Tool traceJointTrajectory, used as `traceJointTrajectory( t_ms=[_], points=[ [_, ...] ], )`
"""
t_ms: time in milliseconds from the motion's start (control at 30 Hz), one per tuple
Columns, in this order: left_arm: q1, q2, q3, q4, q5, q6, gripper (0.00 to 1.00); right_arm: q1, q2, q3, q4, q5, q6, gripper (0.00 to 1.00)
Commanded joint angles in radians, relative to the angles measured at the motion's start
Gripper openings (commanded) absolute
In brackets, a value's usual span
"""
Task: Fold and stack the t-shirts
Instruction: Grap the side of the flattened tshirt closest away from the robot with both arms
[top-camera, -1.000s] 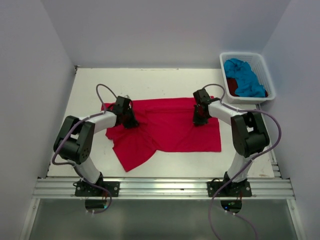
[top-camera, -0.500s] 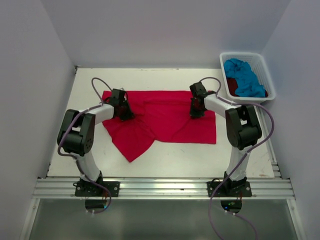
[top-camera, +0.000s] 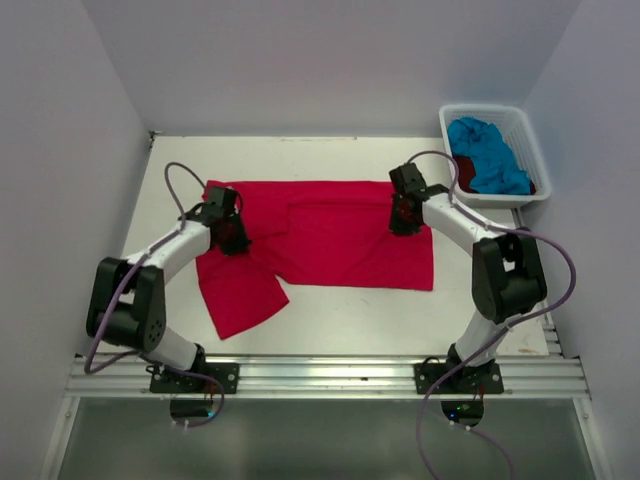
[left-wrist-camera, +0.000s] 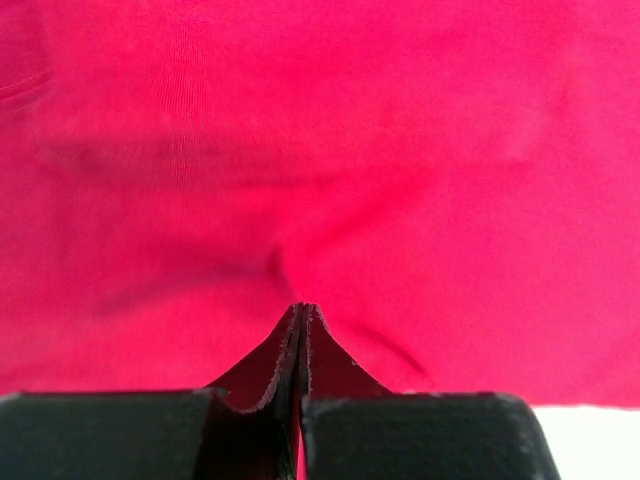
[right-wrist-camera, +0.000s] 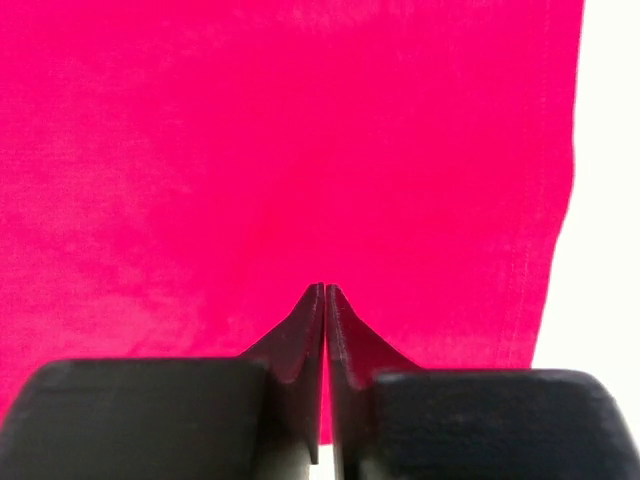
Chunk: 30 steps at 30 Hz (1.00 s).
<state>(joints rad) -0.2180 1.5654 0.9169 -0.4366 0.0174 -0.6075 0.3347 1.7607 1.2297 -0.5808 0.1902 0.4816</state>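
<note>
A bright red-pink t-shirt (top-camera: 330, 235) lies spread across the middle of the table, one flap trailing toward the near left. My left gripper (top-camera: 233, 240) is on its left part, shut; in the left wrist view the cloth (left-wrist-camera: 320, 150) puckers into creases that meet at the gripper (left-wrist-camera: 303, 308). My right gripper (top-camera: 402, 222) hovers just above the shirt's right part near the side hem. Its jaws (right-wrist-camera: 326, 288) show only a hairline slit, and the cloth (right-wrist-camera: 300, 150) around them lies flat. A turquoise t-shirt (top-camera: 490, 155) and a dark red t-shirt (top-camera: 463, 172) are bunched in the basket.
The white plastic basket (top-camera: 480, 108) stands at the far right corner, against the right wall. Bare white table (top-camera: 330, 320) runs along the near side in front of the shirt. Walls close in on the left, right and back.
The right gripper moved toward the far side, dragging the red-pink shirt with it. The left gripper went left. The near-left flap slid left.
</note>
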Motion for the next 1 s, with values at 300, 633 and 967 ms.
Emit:
traceJointTrajectory(
  t_ms=[300,633,967],
  points=[
    [-0.07,-0.476,-0.125,-0.359,0.076,-0.089,0.55,0.003,-0.351,-0.139,-0.106,-0.051,-0.025,0.37],
    [-0.072,-0.49,-0.119,-0.654,-0.002,-0.21,0.54,0.001,-0.451,-0.231,-0.106,-0.069,0.017,0.43],
    [-0.073,-0.366,-0.079,-0.839,-0.037,-0.276,0.58,0.003,-0.529,-0.3,-0.088,-0.098,0.035,0.48]
  ],
)
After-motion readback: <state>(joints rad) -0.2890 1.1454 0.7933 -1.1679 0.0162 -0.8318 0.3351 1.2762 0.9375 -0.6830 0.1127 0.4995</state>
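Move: Back toward the robot from the left hand lies the near sleeve's end, some 18 cm back and 4 cm to its right; the underarm notch is about 9 cm back and 10 cm right of that hand, the collar 10 cm ahead and 8 cm left. From the right hand the shirt's near right corner lies roughly 15 cm back and 8 cm right, the basket 20 cm ahead and 24 cm right. The cloth is about 3 to 4 cm below both. Rising first off the shirt's middle, both hands open their shut fingers to about half, then swing back toward the robot while sinking partway. The left goes farther, some 19 cm to the sleeve's end, drifting left late and tipping its fingers about 25 degrees to point straight down; the right goes about 10 cm toward the near edge by the right corner. Both end still above the cloth. ##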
